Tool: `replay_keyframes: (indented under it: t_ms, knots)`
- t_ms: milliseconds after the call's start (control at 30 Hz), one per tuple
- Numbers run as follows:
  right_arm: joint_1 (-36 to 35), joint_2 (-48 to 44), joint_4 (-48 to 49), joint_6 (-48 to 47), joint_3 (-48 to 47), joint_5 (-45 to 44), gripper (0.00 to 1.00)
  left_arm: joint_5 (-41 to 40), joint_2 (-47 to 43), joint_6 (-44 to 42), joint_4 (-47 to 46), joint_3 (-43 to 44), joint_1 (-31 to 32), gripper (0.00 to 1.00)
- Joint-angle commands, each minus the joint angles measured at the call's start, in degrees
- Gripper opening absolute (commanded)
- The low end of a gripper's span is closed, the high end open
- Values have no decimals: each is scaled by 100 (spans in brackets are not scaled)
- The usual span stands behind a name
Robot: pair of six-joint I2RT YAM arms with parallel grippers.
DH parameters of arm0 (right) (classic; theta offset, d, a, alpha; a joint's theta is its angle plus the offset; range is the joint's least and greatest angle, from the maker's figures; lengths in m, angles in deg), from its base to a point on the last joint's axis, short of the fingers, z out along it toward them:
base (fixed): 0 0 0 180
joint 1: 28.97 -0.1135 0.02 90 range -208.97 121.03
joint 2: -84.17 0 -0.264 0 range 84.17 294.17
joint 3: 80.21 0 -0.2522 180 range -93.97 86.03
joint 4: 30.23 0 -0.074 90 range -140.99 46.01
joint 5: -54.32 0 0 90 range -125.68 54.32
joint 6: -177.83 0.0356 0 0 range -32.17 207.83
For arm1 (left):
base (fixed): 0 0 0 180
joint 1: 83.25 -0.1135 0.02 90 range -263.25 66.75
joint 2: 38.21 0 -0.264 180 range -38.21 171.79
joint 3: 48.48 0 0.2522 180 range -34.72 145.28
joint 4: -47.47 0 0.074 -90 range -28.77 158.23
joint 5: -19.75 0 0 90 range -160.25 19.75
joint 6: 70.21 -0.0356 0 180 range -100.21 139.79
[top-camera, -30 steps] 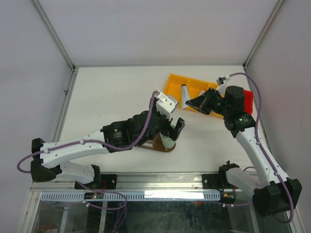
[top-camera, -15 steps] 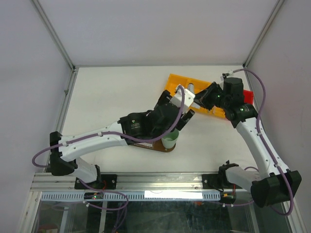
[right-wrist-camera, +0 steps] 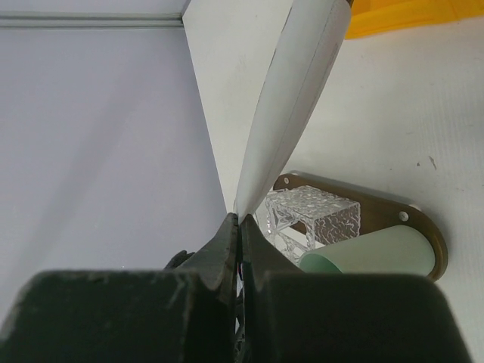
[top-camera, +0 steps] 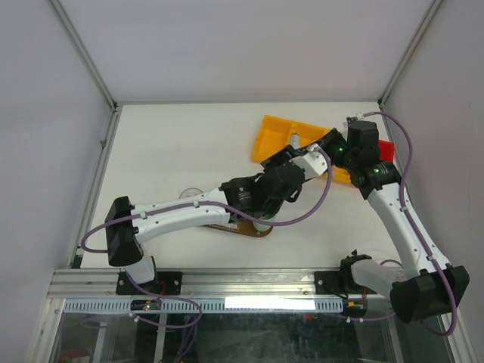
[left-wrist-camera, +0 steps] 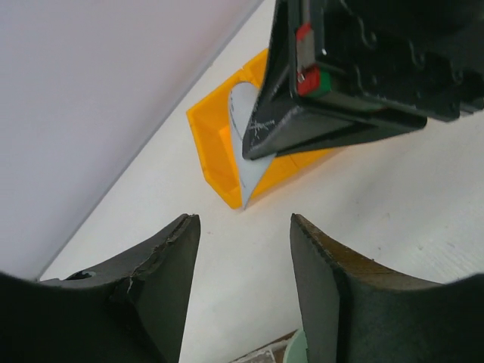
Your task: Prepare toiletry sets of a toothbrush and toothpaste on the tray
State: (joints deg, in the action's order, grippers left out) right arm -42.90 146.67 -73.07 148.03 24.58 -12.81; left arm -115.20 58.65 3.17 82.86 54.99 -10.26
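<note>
My right gripper (right-wrist-camera: 240, 219) is shut on the flat crimped end of a white toothpaste tube (right-wrist-camera: 295, 98), which points away from it. From above, the right gripper (top-camera: 327, 145) holds that tube (top-camera: 296, 140) over the yellow bin (top-camera: 271, 136). My left gripper (left-wrist-camera: 242, 223) is open with nothing between its fingers, facing the held tube (left-wrist-camera: 243, 144) a short way off. In the top view the left gripper (top-camera: 280, 156) sits just below the bin. The dark wooden tray (right-wrist-camera: 423, 219) carries a clear glass (right-wrist-camera: 314, 215) and a mint-green cup (right-wrist-camera: 378, 253). No toothbrush shows.
From above, the left arm crosses over the tray (top-camera: 249, 230) and hides most of it. A red object (top-camera: 386, 151) lies behind the right wrist. Metal frame rails run along the table's left (top-camera: 98, 166) and near (top-camera: 249, 281) edges.
The left arm has swung up from the cup on the tray toward the bin, its jaws narrowing. The right gripper has kept the tube in place over the bin.
</note>
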Motion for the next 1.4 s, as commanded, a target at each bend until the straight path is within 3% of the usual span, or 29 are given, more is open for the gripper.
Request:
replay_keyframes:
  t_ms: [0,100,333,733,967,1200,1367]
  knots:
    - [-31,-90,357,201,-353,236,0,-101,-52,-686,-1232,-107,-110,50]
    - [-31,-80,359,239,-376,269,0,-67,-25,-836,-1414,-139,-209,46]
    - [-32,-28,458,337,-370,418,0,346,57,-1013,-1432,-114,-344,44]
    - [-33,-28,521,436,-359,497,0,392,307,-1207,-1527,-107,-432,39]
    - [-37,-19,518,434,-381,505,0,449,221,-1143,-1609,-333,-468,48]
    - [-41,-19,509,439,-444,538,0,487,210,-1142,-1646,-422,-563,44]
    - [-44,-40,508,414,-434,543,0,461,134,-1246,-1840,-463,-587,27]
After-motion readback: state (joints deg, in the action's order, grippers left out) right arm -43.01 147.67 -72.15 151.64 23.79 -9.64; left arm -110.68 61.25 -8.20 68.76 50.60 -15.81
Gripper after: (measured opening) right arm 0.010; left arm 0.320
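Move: The toothpaste tube, held out by the right gripper near its flat end, has its middle about 8 cm ahead of the left hand, 3 cm to its right and some 2 cm higher. The orange organizer lies about 18 cm ahead, 9 cm right and 24 cm below; the green cup is roughly 5 cm back, 3 cm left and 20 cm below. From the right hand, the tube's middle is about 5 cm ahead, 2 cm left and 2 cm up. The tube's flat end, still pinched in the shut right fingers, is what the left hand reaches for: it goes about 5 cm forward, first rising slightly, then sinking to finish about 1 cm lower. Its half-open fingers narrow further and come to either side of the flat end; a touch can't be made out. The right hand keeps its grip, drifting about 1 cm left and up. ##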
